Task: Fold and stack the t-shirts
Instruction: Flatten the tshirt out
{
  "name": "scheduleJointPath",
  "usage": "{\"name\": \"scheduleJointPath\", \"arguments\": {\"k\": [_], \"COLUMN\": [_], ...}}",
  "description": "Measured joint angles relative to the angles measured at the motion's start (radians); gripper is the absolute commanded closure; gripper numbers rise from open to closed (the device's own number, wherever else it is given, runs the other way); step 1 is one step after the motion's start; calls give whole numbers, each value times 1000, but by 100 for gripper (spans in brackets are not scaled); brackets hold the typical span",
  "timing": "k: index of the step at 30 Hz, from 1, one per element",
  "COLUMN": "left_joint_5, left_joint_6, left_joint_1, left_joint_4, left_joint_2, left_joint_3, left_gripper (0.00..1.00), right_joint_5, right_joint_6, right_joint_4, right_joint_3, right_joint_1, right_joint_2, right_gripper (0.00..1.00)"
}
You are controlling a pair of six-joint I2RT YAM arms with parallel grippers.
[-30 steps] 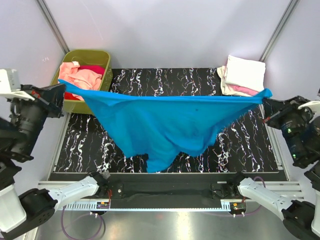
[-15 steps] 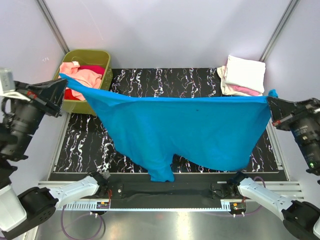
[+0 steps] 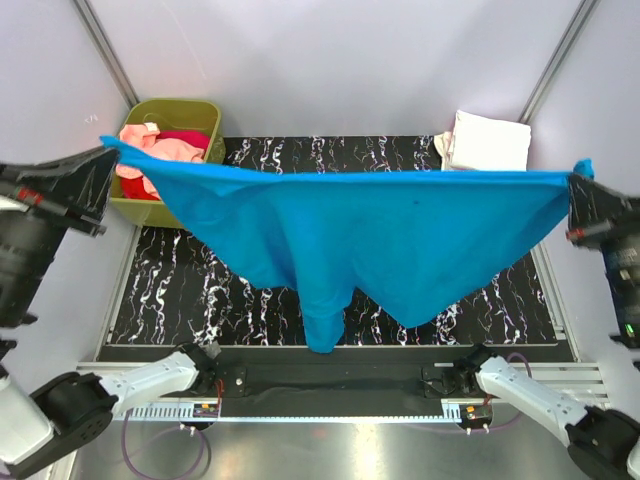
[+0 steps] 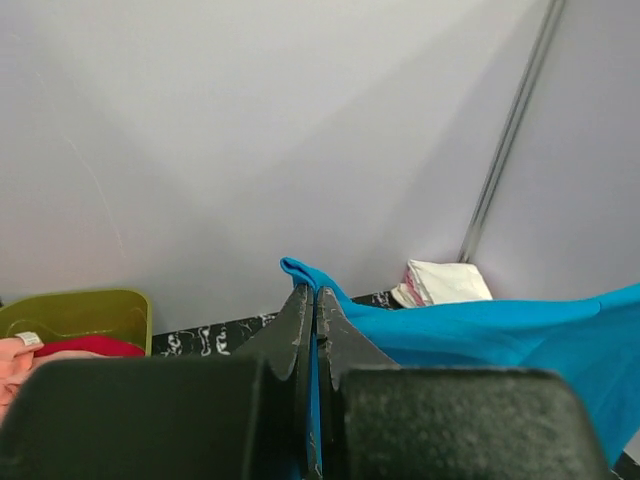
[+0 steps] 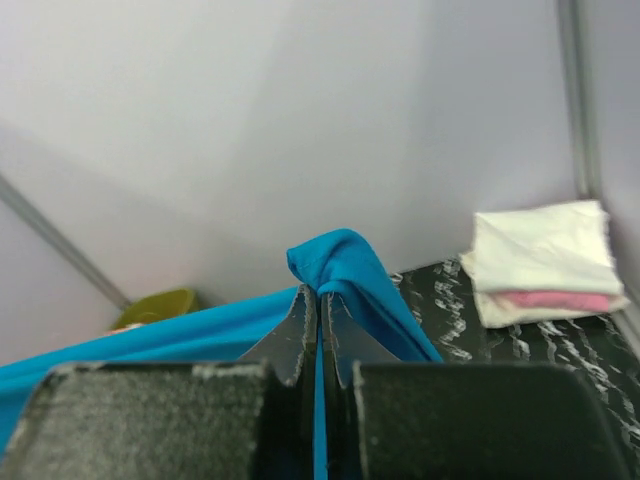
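A bright blue t-shirt (image 3: 370, 235) hangs stretched in the air across the whole table, its top edge taut from left to right. My left gripper (image 3: 104, 148) is shut on its left corner (image 4: 300, 272), high above the tub. My right gripper (image 3: 577, 172) is shut on its right corner (image 5: 340, 258) at the far right. The shirt's lower part sags, with one sleeve or tail (image 3: 322, 325) dangling near the front edge. A folded stack of cream-white and pink t-shirts (image 3: 487, 142) lies at the back right corner. More t-shirts, salmon-peach and red (image 3: 160, 150), fill the tub.
An olive-green plastic tub (image 3: 205, 112) stands at the back left corner of the black marbled table (image 3: 170, 290). Grey walls and slanted metal posts (image 3: 548, 60) enclose the back and sides. Both arm bases (image 3: 150, 380) sit at the near edge.
Both grippers have moved outward and upward, pulling the blue t-shirt tighter and higher. Its top edge now runs nearly straight, and the hanging cloth has spread wider.
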State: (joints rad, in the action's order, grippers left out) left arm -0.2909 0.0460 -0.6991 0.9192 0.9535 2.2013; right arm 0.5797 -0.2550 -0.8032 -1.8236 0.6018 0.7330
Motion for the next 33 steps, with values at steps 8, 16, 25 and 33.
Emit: {"name": "scheduleJointPath", "arguments": {"k": [8, 16, 25, 33], "left_joint_5": [-169, -126, 8, 25], "left_joint_6": [-91, 21, 124, 184], "left_joint_1": [27, 410, 449, 416], "left_joint_4": [-25, 53, 196, 137], "left_joint_2": [291, 996, 1349, 894], "left_joint_3": [107, 306, 43, -291], "left_gripper": [100, 54, 1, 1], "right_joint_5": [191, -178, -313, -415], "right_joint_6": [48, -78, -121, -143], "right_joint_4": [-75, -272, -393, -212], "right_joint_3": [-195, -517, -358, 34], "right_joint_1": [-54, -365, -396, -374], "right_joint_2": [512, 1441, 1561, 1071], "right_gripper": [100, 11, 0, 0]}}
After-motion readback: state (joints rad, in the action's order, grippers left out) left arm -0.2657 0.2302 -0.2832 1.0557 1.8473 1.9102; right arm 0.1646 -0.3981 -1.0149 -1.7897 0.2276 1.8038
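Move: Both hands hold the blue t-shirt stretched between them, high over the near side of the table. The left hand's laying spot on the far part of the table is about 37 cm ahead, 3 cm right and 54 cm below; the basket is some 38 cm ahead, 18 cm left and 47 cm below. The right's spot is about 35 cm ahead, 7 cm left and 50 cm below; the folded stack lies some 42 cm ahead, 10 cm right and 48 cm below. Both hands let go of the t-shirt's pinched edge at the end of a fast fling: together they swing some 40 cm forward, then plunge about 50 cm towards the far table, fingertips tipping from forward to down, fingers springing wide open during the drop. Opened, both ease back towards the base and rise about 10 cm off the cloth. ##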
